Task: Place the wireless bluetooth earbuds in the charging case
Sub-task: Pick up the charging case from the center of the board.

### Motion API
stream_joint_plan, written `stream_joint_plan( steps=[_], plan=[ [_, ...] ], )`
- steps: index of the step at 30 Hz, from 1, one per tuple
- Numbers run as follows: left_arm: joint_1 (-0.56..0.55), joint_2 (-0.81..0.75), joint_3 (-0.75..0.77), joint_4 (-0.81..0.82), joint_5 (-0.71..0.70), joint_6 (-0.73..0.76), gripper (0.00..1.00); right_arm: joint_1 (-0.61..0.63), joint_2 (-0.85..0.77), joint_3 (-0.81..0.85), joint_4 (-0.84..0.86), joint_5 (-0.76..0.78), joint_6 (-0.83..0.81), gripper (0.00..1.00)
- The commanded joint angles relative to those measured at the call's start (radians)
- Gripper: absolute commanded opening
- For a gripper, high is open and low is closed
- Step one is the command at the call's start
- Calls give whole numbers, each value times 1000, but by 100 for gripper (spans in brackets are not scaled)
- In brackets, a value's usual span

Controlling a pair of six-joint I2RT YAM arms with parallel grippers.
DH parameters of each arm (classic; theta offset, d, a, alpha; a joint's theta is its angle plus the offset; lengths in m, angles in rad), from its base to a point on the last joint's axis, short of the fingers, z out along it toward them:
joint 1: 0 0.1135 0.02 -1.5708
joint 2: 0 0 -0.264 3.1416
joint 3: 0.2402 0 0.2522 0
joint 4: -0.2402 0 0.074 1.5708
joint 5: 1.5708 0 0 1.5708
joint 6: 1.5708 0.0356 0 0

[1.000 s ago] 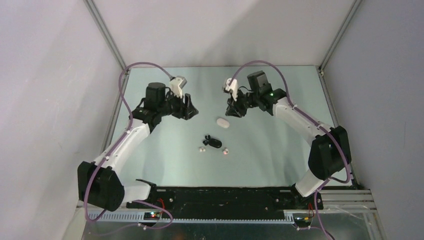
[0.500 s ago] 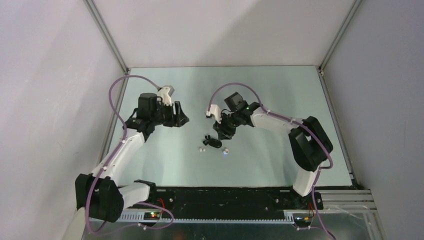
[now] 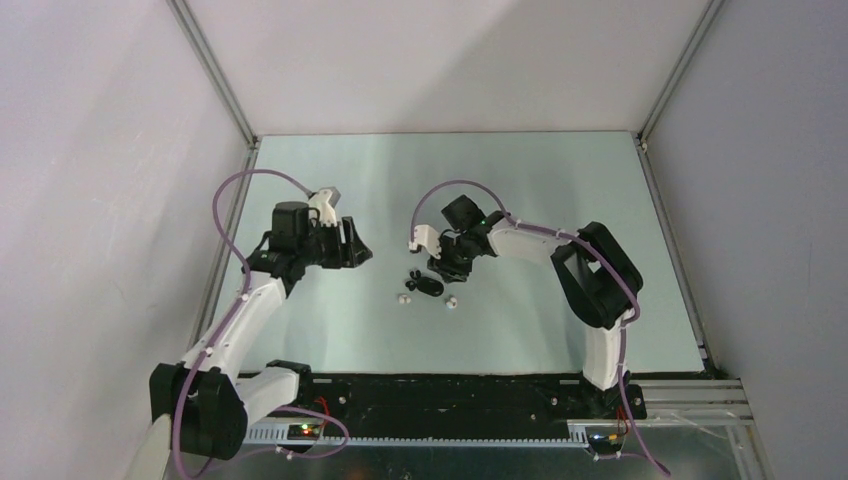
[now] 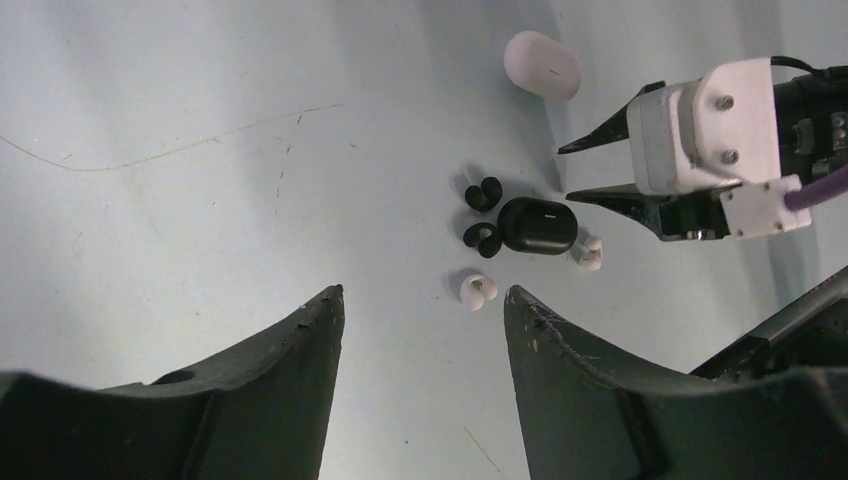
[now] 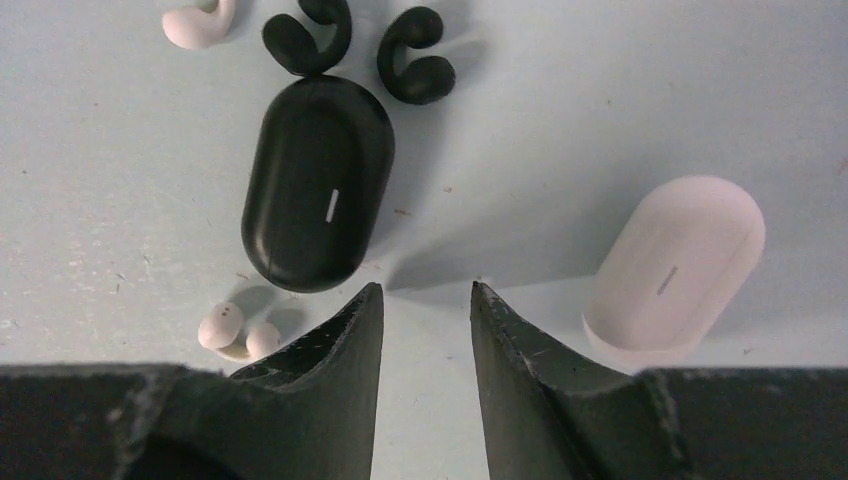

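Observation:
A closed black charging case (image 5: 318, 185) lies mid-table, also seen as the black case (image 3: 430, 287) (image 4: 537, 225). Two black earbuds (image 5: 308, 35) (image 5: 415, 55) lie at its far end. One white earbud (image 5: 238, 332) sits by its near end and another white earbud (image 5: 200, 22) beyond it. A closed white case (image 5: 675, 265) lies to the right. My right gripper (image 5: 426, 287) hovers open between the two cases, empty. My left gripper (image 4: 422, 293) is open and empty, left of the group, with a white earbud (image 4: 478, 290) just ahead of its right finger.
Grey enclosure walls with aluminium posts (image 3: 212, 70) ring the pale green table (image 3: 560, 180). A black rail (image 3: 450, 395) runs along the near edge. The right arm's elbow (image 3: 600, 270) stands right of the group.
Both arms came down, the right one toward the earbuds, the left one forward and to the left. The right gripper moved from the back over the white case to the black case, and its jaws stand wider.

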Motion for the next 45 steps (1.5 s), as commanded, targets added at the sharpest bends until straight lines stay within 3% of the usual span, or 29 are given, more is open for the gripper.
stream_joint_plan(
  steps=[1,9,19,29,40,45],
  plan=[
    [8,-28,-4,9,-15,-19,65,42,26,29,36,6,-72,41],
    [16,-37,-21,8,-11,-22,64,121,42,54,22,-63,-93,43],
    [23,-41,-27,8,-13,-18,64,130,93,149,14,-156,-95,51],
    [32,-37,-23,7,-4,-14,64,130,87,178,-128,-319,-364,57],
    [54,-56,-10,-29,9,-13,64,156,142,270,-235,-270,-741,61],
    [79,-74,-9,-45,23,-26,64,174,180,337,-381,-281,-899,63]
  ],
)
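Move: The black charging case lies about 4 cm to the right hand's left and 3 cm back, its middle some 2 cm lower than the fingers. Two black earbuds sit by its far end, both 8 cm left of this hand, one level and one 3 cm back. A white earbud lies 6 cm straight back, and the white case 7 cm ahead, 1 cm left. From the left hand the black case is about 13 cm right, 2 cm back and 13 cm down. The right hand's fingers shove the black case along the board as the hand sweeps left about 9 cm and back about 5, first diagonally, then rising a little. The wrist turns counter-clockwise by nearly 50 degrees, mostly late, and the fingers spread wider without gripping, ending with their tips close against the case. ##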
